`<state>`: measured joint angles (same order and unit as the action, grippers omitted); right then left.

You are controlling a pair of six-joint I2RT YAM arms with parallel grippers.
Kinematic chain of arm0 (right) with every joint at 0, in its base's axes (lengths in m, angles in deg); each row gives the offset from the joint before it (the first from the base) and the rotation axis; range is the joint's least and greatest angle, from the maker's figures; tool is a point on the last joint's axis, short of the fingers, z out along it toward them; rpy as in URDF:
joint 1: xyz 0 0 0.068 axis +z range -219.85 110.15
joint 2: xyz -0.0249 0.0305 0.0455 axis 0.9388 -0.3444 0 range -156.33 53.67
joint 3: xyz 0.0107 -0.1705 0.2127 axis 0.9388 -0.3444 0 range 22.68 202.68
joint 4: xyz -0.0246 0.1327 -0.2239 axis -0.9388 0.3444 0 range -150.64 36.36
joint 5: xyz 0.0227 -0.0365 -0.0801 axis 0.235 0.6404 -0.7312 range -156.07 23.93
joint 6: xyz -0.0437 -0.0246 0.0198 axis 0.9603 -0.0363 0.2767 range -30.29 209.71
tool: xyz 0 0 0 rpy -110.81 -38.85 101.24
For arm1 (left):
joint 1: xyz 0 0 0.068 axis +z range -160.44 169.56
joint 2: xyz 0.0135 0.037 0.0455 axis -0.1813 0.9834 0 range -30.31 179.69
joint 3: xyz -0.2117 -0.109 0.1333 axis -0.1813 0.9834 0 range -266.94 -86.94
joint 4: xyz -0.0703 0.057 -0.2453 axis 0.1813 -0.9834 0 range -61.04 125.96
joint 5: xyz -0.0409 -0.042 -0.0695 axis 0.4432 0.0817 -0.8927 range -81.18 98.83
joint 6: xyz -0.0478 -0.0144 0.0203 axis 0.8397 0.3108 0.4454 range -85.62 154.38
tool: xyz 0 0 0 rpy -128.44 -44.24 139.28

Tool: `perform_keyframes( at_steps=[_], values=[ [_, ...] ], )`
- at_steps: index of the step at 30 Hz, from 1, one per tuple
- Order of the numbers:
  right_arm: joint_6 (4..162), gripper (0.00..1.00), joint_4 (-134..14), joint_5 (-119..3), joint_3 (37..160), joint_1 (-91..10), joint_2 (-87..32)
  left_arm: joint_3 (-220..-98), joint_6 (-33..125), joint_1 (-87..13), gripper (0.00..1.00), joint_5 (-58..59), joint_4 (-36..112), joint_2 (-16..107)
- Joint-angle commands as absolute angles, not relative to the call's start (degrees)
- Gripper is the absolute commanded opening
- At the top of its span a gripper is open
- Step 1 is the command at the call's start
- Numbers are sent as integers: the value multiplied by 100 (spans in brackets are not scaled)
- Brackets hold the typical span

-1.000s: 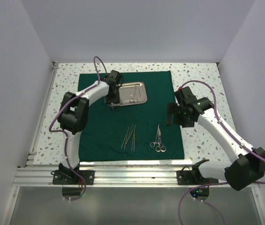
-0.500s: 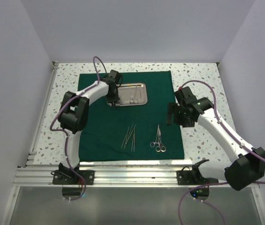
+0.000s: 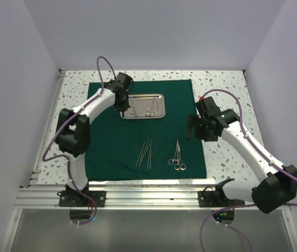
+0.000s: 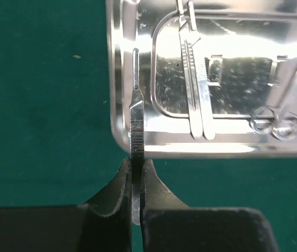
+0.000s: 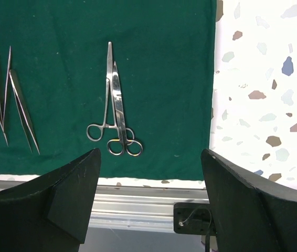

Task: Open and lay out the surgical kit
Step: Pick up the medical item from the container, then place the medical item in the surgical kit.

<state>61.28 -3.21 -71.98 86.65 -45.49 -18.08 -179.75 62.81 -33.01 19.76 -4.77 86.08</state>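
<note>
The dark green cloth (image 3: 112, 142) of the surgical kit lies spread flat, with the steel tray (image 3: 161, 97) at its far middle. My left gripper (image 3: 123, 106) hangs at the tray's left end, shut on a flat ribbed steel handle (image 4: 137, 121) that reaches across the tray's rim (image 4: 117, 79). Scalpel handles (image 4: 195, 89) and ring handles (image 4: 274, 123) lie in the tray. On the cloth are slender probes and tweezers (image 3: 146, 152) and ring-handled scissors (image 3: 178, 157). My right gripper (image 3: 200, 131) hovers open at the cloth's right edge, holding nothing; the scissors (image 5: 114, 115) show beyond it.
The cloth rests on a speckled white tabletop (image 3: 227, 89) enclosed by white walls. An aluminium rail (image 3: 148, 191) with the arm mounts runs along the near edge. The cloth's right edge (image 5: 213, 79) borders bare tabletop.
My left gripper has closed onto the ribbed handle at the tray's left end, and the left arm's elbow swung out to the left. The right arm has stayed still.
</note>
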Motion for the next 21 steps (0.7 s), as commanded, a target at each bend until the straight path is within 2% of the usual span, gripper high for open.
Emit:
perform_keyframes(
  at_steps=[1,8,14,21],
  values=[
    [6307,81,-527,-7073,8667,-4560,-1718,-17669,6241,-3286,0,2262,-675,7271],
    [6501,81,-483,-6976,8526,-4568,-1481,-15282,6830,-3391,0,2245,-483,5708],
    [6536,81,-369,-6897,8316,-4568,-1155,-13777,7656,-3918,0,2289,-351,4731],
    [6554,81,-254,-6783,8069,-4559,-812,-12606,8368,-4304,0,2034,264,4466]
  ],
)
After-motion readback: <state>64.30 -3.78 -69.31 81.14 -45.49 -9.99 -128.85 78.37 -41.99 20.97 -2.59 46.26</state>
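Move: The scalpel handle is already in the left fingers, just above the tray's near left corner. The bare cloth where it is being taken lies some 23 cm back, 5 cm left and 6 cm below the left hand. The tweezers lie about 18 cm back and 10 cm right of the hand, and the tray's middle roughly 6 cm ahead and 10 cm right. From the right hand, that bare cloth is around 38 cm left and 7 cm back, 14 cm below. The scalpel handle, still pinched in the shut left fingers, is carried swiftly back from the tray some 22 cm, drifting about 5 cm left, towards the bare cloth left of the tweezers. The left hand first arcs up about 8 cm, then sinks to a little below its starting height, its fingers swinging to point more steeply down. The open, empty right hand eases back about 2 cm. ##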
